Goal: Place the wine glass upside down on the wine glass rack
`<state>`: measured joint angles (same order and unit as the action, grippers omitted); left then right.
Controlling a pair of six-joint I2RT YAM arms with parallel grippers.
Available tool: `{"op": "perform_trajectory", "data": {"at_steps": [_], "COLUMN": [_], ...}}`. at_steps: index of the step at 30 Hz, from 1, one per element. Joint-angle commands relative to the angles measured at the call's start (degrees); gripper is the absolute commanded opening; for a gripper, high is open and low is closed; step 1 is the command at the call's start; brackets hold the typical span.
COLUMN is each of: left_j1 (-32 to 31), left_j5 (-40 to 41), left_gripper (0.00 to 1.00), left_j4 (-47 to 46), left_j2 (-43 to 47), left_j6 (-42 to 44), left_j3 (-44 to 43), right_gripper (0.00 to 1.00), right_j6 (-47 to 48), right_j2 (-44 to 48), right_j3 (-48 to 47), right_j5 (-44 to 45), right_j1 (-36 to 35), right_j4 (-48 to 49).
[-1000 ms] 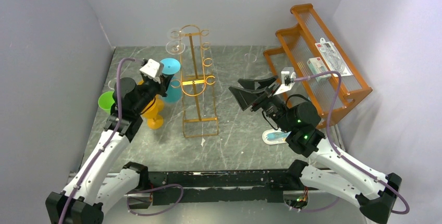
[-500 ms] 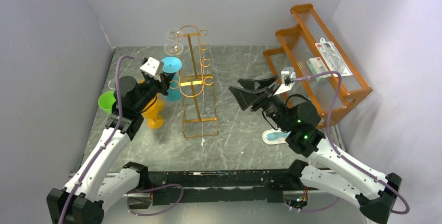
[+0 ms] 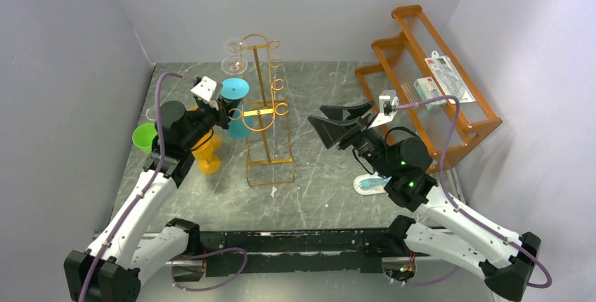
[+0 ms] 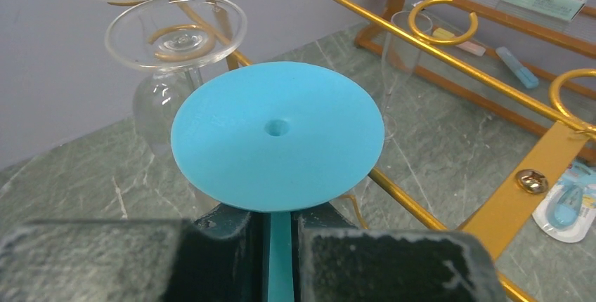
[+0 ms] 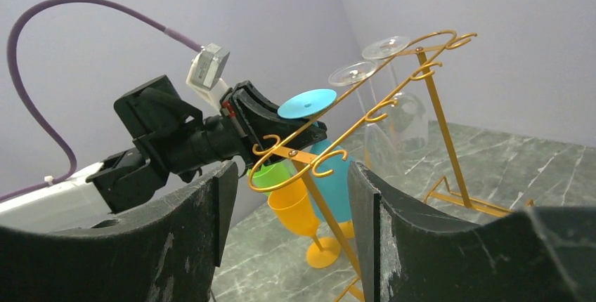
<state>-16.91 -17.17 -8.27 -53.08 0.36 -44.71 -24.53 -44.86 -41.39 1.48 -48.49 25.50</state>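
A blue wine glass hangs upside down, its round foot on top and its stem between the fingers of my left gripper, which is shut on it. The glass sits just left of the golden wire wine glass rack, close to a side hook at mid height. Two clear glasses hang upside down near the rack's top left. My right gripper stands open to the right of the rack, facing it, with nothing between its fingers.
An orange glass and a green glass stand upright left of the rack, under my left arm. The orange stepped shelf with small packets fills the right side. A blue-and-white packet lies by my right arm.
My left gripper has carried the blue glass a little to the right, closer to the rack. The right arm has stayed still.
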Motion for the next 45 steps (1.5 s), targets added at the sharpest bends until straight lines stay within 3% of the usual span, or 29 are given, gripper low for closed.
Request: {"op": "perform_trajectory", "data": {"at_steps": [1,12,29,35,39,43,45], "left_j1": [0.6,0.6,0.6,0.6,0.6,0.6,0.6], "left_j5": [0.2,2.6,17.8,26.0,27.0,25.9,24.4], "left_gripper": [0.16,0.42,0.49,0.57,0.62,0.67,0.69], "left_j4": [-0.7,6.2,14.2,18.0,17.7,17.3,17.3], "left_j2": [1.5,2.2,9.9,14.6,17.8,19.6,19.8], "left_j6": [-2.9,-4.2,-5.5,-7.3,-7.2,-6.7,-6.8], "left_j3": [0.4,-1.2,-0.1,-1.3,-2.2,-4.1,-5.4], "right_gripper": [0.63,0.63,0.64,0.64,0.65,0.66,0.66], "right_j6": [0.4,-0.6,-2.6,-4.5,-5.2,-6.0,-7.1], "right_j2": [0.2,0.4,-2.1,-6.0,-11.9,-17.5,-21.2], "right_j3": [0.6,0.6,-0.9,-6.9,-15.6,-22.1,-24.8], "right_j5": [-0.6,-0.6,1.1,10.7,23.1,20.6,14.7], "right_j1": [-0.2,-0.2,-0.2,-0.2,1.6,7.7,12.4], "right_j4": [1.3,1.2,-1.6,-10.4,-24.8,-31.6,-33.4]}}
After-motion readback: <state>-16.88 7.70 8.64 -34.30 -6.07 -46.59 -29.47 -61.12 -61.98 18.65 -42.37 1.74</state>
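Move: The blue wine glass is already upside down at the rack, its stem between the left fingers and its middle some 4 cm straight below that hand. The rack's nearest left ring lies about 8 cm back, 0 cm sideways; the next clear wine glass hangs 8 cm ahead, 0 cm sideways. From the right hand, the blue glass is roughly 13 cm ahead, 19 cm left; a clear standing glass about 20 cm ahead, 6 cm right, 26 cm down. The blue glass's stem is let go as the left fingers open wide; that hand dips about 1.5 cm, then draws off leftward some 9 cm and back 5 cm, turning about 25 degrees counter-clockwise and finally rising above its starting height. Late on, the open right hand goes forward about 9 cm towards the clear standing glass, dipping slightly, tilting down and turning clockwise. ##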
